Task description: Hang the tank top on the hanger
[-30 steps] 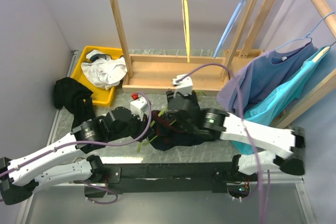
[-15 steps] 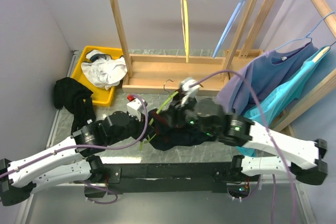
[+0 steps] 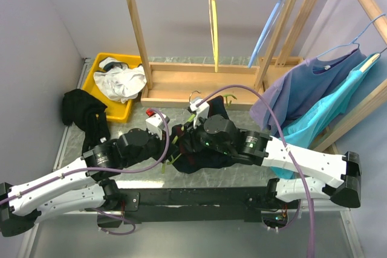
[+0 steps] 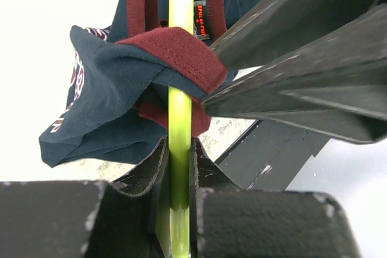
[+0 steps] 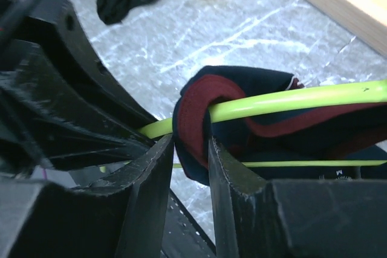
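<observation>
The lime-green hanger point(image 4: 180, 107) runs straight up between the fingers of my left gripper point(image 4: 180, 144), which is shut on its rod. The dark navy tank top point(image 4: 109, 83) with dark red trim hangs bunched on that rod, its strap looped over it. My right gripper point(image 5: 191, 142) has its jaws pressed on the red-trimmed strap point(image 5: 196, 119) where the hanger point(image 5: 302, 101) passes through. From above, both grippers point(image 3: 172, 142) point(image 3: 188, 130) meet over the tank top point(image 3: 208, 156) at the table's middle. The hanger's hook point(image 3: 193, 95) points toward the rack.
A wooden rack point(image 3: 205, 92) stands behind, carrying a yellow hanger point(image 3: 212, 22) and a light blue hanger point(image 3: 266, 28). A yellow bin point(image 3: 100, 74) with a white garment sits back left, beside a black garment point(image 3: 81, 110). Purple point(image 3: 308, 89) and teal point(image 3: 329, 113) garments hang at right.
The right gripper has swung left, down onto the strap, and its jaws have narrowed around the cloth. The hanger's hook end has come into view. The left gripper has held still on the hanger.
</observation>
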You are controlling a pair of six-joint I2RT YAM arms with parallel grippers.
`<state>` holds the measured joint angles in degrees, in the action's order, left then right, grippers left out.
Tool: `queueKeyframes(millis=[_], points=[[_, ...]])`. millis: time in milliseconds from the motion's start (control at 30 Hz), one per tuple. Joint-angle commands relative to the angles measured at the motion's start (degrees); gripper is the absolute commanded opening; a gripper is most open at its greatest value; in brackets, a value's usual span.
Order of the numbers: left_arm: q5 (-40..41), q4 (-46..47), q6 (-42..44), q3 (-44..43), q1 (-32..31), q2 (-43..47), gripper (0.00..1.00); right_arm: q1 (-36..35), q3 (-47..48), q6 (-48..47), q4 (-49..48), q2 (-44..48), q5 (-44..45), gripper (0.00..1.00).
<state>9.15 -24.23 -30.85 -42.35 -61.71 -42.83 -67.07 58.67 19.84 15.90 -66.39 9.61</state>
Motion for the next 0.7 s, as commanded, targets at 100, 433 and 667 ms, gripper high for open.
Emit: queueKeyframes(millis=[100, 433, 667], points=[[1.0, 6.4, -0.2, -1.0, -0.5, 1.7, 0.01, 1.7, 0.0, 0.9, -3.0, 3.6, -0.1, 0.16], [1.2, 7.7, -0.8, 0.2, -0.5, 2.6, 0.01, 1.6, 6.7, 0.7, 2.8, 2.7, 1.5, 0.0], [1.7, 9.8, -1.5, 2.3, -0.5, 2.4, 0.01, 0.4, 15.4, 0.7, 7.4, 3.6, 0.5, 0.0]])
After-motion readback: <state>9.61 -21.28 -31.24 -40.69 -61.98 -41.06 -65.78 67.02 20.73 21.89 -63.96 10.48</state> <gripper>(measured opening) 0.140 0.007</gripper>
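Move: The right hand's parted fingertips straddle the tank top's maroon-edged strap, its middle about 1 cm left and 2 cm below, level fore and aft. The left-held end of the green hanger is roughly 4 cm back, 5 cm left and 3 cm lower; its hook is some 15 cm ahead and 3 cm right, at about hand height. From the left hand, the strap is about 4 cm ahead, 4 cm right and 1 cm above. The right hand pinches the strap and lifts it about 6 cm, the left still gripping the hanger. ##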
